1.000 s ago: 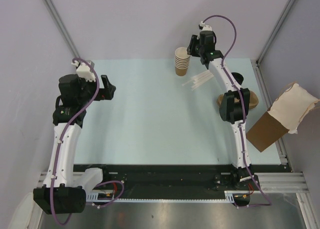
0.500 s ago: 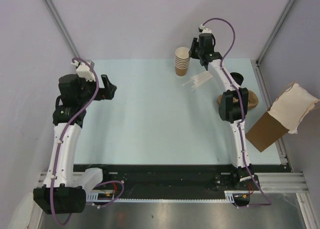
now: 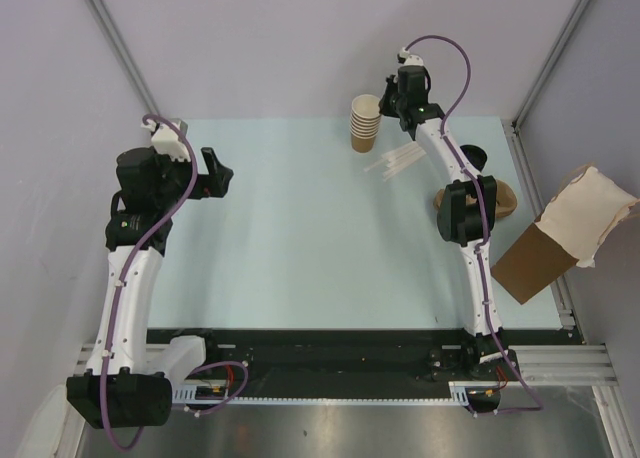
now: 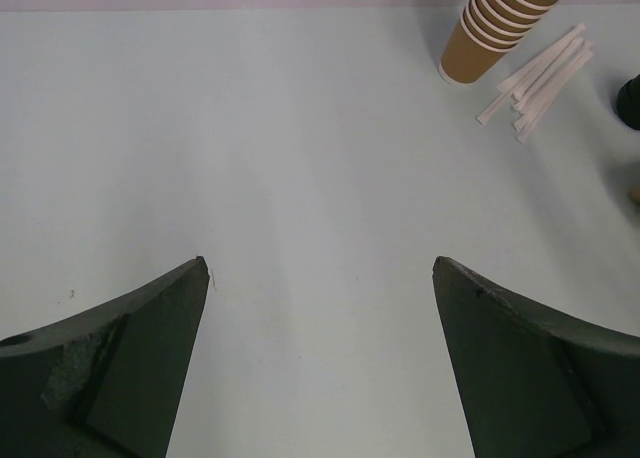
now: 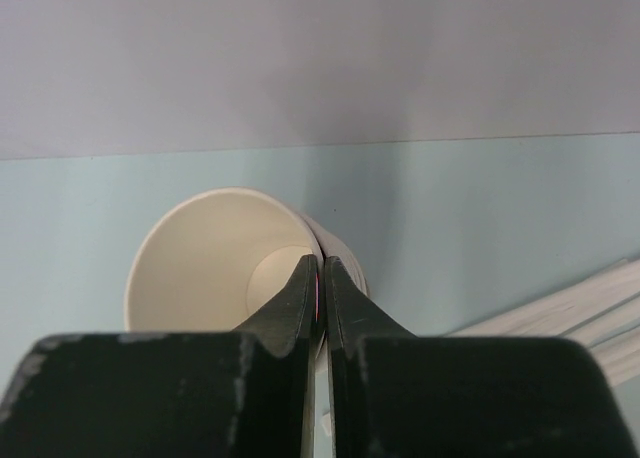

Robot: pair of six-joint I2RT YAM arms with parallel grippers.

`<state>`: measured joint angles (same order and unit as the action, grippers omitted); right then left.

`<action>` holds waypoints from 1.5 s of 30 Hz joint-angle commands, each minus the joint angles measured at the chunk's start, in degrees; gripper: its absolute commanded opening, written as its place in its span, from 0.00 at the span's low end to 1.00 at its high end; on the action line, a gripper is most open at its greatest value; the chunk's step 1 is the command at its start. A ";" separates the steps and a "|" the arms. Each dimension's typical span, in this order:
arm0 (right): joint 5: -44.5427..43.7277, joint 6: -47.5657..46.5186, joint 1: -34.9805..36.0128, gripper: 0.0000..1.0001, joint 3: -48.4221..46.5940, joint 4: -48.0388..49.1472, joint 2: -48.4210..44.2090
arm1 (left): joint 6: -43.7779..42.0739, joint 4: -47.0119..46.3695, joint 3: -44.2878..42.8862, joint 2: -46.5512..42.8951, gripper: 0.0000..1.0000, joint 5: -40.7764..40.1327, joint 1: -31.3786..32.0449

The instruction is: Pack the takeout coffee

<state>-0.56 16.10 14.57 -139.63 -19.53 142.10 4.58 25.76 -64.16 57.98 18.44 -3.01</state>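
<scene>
I cannot make out a lidded takeout coffee; a round black thing (image 3: pixel 476 158) sits half hidden behind the right arm, and I cannot tell what it is. My right gripper (image 3: pixel 386 100) is at the far edge, over a stack of lidless tan paper cups (image 3: pixel 363 126). In the right wrist view the gripper (image 5: pixel 321 260) is shut on the top cup's rim (image 5: pixel 200 268), with one finger inside and one outside. My left gripper (image 3: pixel 215 171) hangs open and empty over the table's left side, as its wrist view (image 4: pixel 320 268) shows.
White paper-wrapped sticks (image 3: pixel 396 161) lie right of the cup stack (image 4: pixel 490 33). A brown pulp tray (image 3: pixel 506 200) lies behind the right arm. An open brown paper bag (image 3: pixel 556 236) stands at the right table edge. Walls close in behind and beside.
My right gripper has shifted slightly down at the cup stack. The left arm has not moved.
</scene>
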 commanded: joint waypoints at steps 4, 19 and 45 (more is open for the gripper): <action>-0.06 0.86 0.46 0.00 -4.16 1.69 -2.62 | 1.22 -2.03 0.35 -0.50 1.00 1.34 0.28; 3.45 2.97 0.20 0.00 -7.49 0.46 -5.69 | 2.19 -2.11 0.79 -0.67 0.99 2.30 0.19; 27.79 2.03 5.11 0.00 8.13 -5.23 -27.05 | 5.35 -0.53 1.58 -5.94 0.99 5.45 -1.64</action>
<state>19.33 22.15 14.57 -136.00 -21.39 121.05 8.10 25.93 -63.42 55.86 20.78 -3.14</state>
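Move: The right gripper is already shut on the near-right rim of the top coffee cup, whose middle lies about 4 cm left, 1 cm ahead and 4 cm below it. The stack's middle is some 4 cm left, level fore and aft, 9 cm down. The paper sticks lie about 8 cm right, 4 cm back and 15 cm below. From the left gripper, the top cup is roughly 32 cm right, 33 cm ahead and 16 cm lower. Keep the right fingers pinched on the top cup's rim and draw the cup up out of the stack, slowly at first and then faster, about 20 cm in all. Once well up, ease back towards the base some 9 cm and a little left, tilting the fingers upward, raising the hand's left side and swinging about 15 degrees counter-clockwise. ##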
